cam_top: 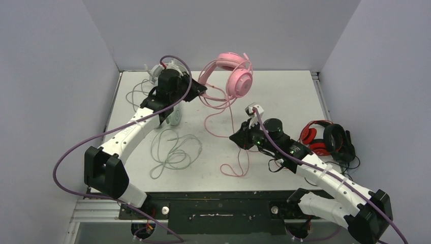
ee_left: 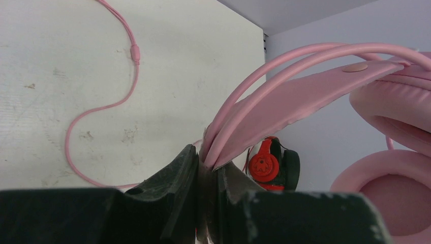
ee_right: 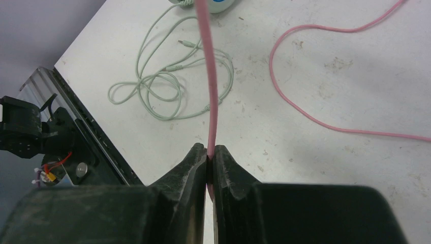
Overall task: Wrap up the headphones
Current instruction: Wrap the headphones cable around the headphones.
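The pink headphones (cam_top: 231, 71) hang lifted over the back of the table. My left gripper (cam_top: 201, 90) is shut on their headband (ee_left: 305, 86), which goes in between the jaws of this left gripper (ee_left: 208, 157). Their pink cable (cam_top: 223, 122) trails down and loops over the table. My right gripper (cam_top: 235, 137) is shut on that cable (ee_right: 208, 76), which is pinched at the tips of the right gripper (ee_right: 209, 154). A mint green headset (cam_top: 175, 116) lies mostly hidden under the left arm, with its cable (cam_top: 170, 152) tangled in front. A pale grey-white headset (cam_top: 150, 71) peeks out behind the left arm.
A red and black headset (cam_top: 328, 140) lies at the table's right edge and also shows in the left wrist view as a small red and black headset (ee_left: 269, 165). The mint cable (ee_right: 167, 86) lies in loops near the table's front left. Grey walls close in the back and both sides.
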Motion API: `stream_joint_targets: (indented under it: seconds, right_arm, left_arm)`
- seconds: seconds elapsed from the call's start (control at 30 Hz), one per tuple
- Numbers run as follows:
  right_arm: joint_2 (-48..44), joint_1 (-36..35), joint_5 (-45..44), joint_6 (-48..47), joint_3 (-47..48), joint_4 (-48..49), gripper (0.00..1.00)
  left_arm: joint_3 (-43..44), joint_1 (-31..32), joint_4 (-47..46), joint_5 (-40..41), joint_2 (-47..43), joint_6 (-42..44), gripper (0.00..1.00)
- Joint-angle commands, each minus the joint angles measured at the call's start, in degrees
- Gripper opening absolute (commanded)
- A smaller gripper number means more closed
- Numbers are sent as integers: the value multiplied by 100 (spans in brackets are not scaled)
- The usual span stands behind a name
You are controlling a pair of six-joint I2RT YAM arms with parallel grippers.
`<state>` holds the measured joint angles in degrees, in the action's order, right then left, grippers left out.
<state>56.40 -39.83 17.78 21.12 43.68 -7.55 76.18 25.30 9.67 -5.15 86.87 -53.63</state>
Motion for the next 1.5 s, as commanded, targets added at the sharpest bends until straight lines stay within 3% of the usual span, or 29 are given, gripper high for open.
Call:
stream_joint_targets:
  seconds: [0.0, 0.3, 0.53, 0.67, 1.0, 1.1, 1.27, 1.47]
  right_arm:
    - [41, -7, -37, 108, -354, 692, 0]
    - [11, 53, -202, 146, -911, 1082, 0]
    - [-373, 169, -548, 41, -1377, 1662, 15]
    - [-719, 250, -716, 95, -1850, 2524, 17]
    - [-258, 710, 55, -323, -2019, 3696, 19]
    - [-16, 1099, 605, -147, -2098, 4199, 19]
    - [521, 1624, 1616, 344, -2186, 5275, 28]
    - [1165, 1702, 1970, 525, -2070, 5916, 31]
  left_arm:
    - [151, -129, -883, -573, -391, -603, 0]
    - [76, -205, -1391, -1496, -432, -1128, 0]
    - [-566, -87, -1866, -2232, -759, -1497, 0]
    - [-900, -57, -1860, -2495, -1072, -1536, 0]
    - [-1235, 365, -1623, -3502, -1515, -1355, 0]
    - [-1345, 426, -1617, -3798, -1622, -1317, 0]
    - [-1380, 467, -1263, -3942, -1813, -1053, 0]
    - [-1268, 514, -890, -4307, -1876, -753, 0]
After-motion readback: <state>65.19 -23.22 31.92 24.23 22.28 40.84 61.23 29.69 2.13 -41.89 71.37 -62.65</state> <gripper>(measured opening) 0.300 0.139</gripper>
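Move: My left hand grips the pink headband, with the headphones' middle about 9 cm to its right, 4 cm ahead and a little above. The cable pinched in my right fingers lies some 18 cm back, 11 cm right and 6 cm below my left hand. From my right hand the headphones are about 21 cm ahead, 2 cm left and 8 cm up; the pink cable's tail lies 7 cm back, nearly below on the table. I draw the headphones back some 17 cm with my left hand, a little to the right and up, turning them clockwise about 35 degrees towards the cable while keeping hold of the headband. My right hand first lowers the cable 3 cm, then opens its fingers partway, ending the pinch, and eases right and then forward towards the headphones, about 6 cm, the cable still between the fingertips. ##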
